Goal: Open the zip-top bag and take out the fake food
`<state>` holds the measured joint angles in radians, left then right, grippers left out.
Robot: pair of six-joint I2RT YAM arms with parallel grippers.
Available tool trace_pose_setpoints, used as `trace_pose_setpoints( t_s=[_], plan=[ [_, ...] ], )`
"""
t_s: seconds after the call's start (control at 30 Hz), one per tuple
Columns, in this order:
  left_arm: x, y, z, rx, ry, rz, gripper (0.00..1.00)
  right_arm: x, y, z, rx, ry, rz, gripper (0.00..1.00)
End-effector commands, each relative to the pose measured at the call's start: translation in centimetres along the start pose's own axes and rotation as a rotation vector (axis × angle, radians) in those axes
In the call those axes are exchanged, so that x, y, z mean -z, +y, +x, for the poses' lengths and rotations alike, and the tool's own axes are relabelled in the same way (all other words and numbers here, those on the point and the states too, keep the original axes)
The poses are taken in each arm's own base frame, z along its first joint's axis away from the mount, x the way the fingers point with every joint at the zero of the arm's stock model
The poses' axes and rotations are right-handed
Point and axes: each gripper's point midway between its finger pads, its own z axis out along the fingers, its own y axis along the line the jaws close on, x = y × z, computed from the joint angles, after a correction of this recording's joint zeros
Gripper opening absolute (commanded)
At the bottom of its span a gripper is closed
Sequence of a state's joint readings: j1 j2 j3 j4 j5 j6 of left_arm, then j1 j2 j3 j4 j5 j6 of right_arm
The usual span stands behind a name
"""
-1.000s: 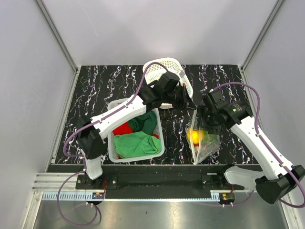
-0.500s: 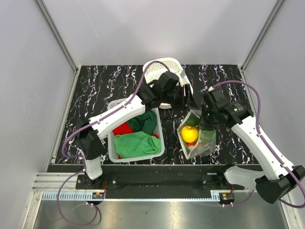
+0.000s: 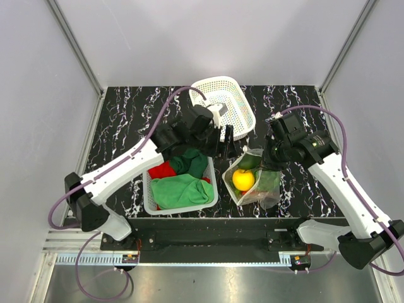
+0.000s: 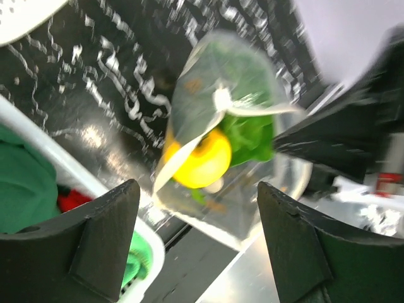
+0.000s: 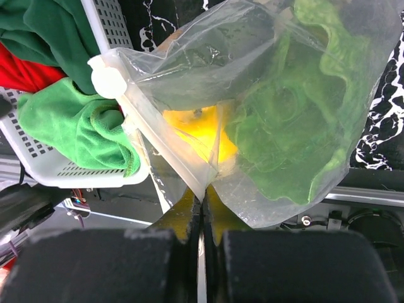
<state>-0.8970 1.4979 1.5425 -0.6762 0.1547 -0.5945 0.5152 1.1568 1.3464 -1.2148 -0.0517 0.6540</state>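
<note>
The clear zip-top bag hangs over the black marbled table, right of centre. My right gripper is shut on its rim. In the right wrist view the closed jaws pinch the plastic edge of the bag, whose white slider is at the left. Fake food shows through the plastic: a yellow ball and green lettuce. My left gripper stands open just left of the bag, holding nothing. Its wrist view looks at the bag and the ball between its fingers.
A white perforated basket holding green and red cloths sits just left of the bag. A second white basket lies tilted at the back centre. Grey walls close in both sides and the back.
My left gripper has let go of the bag, opened and pulled back to the left. My right gripper has closed on the bag's rim, and the bag has swung down and leftward.
</note>
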Motion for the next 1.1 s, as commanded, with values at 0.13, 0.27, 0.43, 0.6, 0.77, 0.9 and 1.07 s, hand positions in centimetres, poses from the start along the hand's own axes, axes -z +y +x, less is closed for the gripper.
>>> trace_pose_setpoints(
  t_s=[0.13, 0.27, 0.43, 0.6, 0.77, 0.9, 1.07],
  plan=[
    [-4.4, 3.2, 6.0, -0.01, 0.247, -0.042, 0.73, 1.9, 2.1, -0.8, -0.009, -0.052, -0.11, 0.0],
    [-5.4, 3.8, 7.4, -0.005, 0.29, -0.042, 0.74, 2.1, 1.9, -0.6, -0.008, -0.056, -0.113, 0.0],
    [-6.6, 3.7, 8.6, 0.017, 0.351, -0.011, 0.54, 2.1, 2.0, -0.6, 0.002, -0.059, -0.119, 0.0],
    [-5.8, 2.5, 6.0, 0.017, 0.284, 0.019, 0.0, 1.7, 2.0, -1.2, 0.03, -0.065, -0.104, 0.0],
    [-2.3, 0.1, 2.8, 0.04, 0.185, 0.081, 0.0, 1.2, 2.2, -1.4, 0.071, -0.028, -0.086, 0.19],
    [-0.6, -1.1, 2.5, 0.126, 0.166, 0.112, 0.0, 1.1, 1.5, -1.8, 0.098, -0.004, -0.015, 0.37],
    [0.5, -2.1, 2.3, 0.179, 0.139, 0.148, 0.0, 3.2, 1.1, -2.6, 0.129, -0.044, 0.015, 0.54]
  ],
)
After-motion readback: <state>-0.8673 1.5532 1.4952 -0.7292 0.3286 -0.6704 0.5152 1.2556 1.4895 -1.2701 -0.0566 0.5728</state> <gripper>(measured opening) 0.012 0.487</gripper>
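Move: The left hand's open fingers hang some 12 cm above the bag's left rim, which lies about 2 cm back from them and neither left nor right. The yellow pepper is roughly 5 cm back and 5 cm right, 13 cm down; the cloth basket's middle is 20 cm left and 3 cm back at table height. From the right hand, still pinching the opposite rim, the left rim is 11 cm left, 2 cm ahead and 7 cm lower; the pepper 6 cm left, level, 9 cm lower. The left hand pinches the bag's left rim: it plunges about 12 cm, easing slightly back as it tips some 20 degrees, shuts its fingers on the plastic, then lifts about 8 cm with the rim held. The right hand first holds its rim almost still, then opens about halfway to let go, starting forward and up by a couple of centimetres. ##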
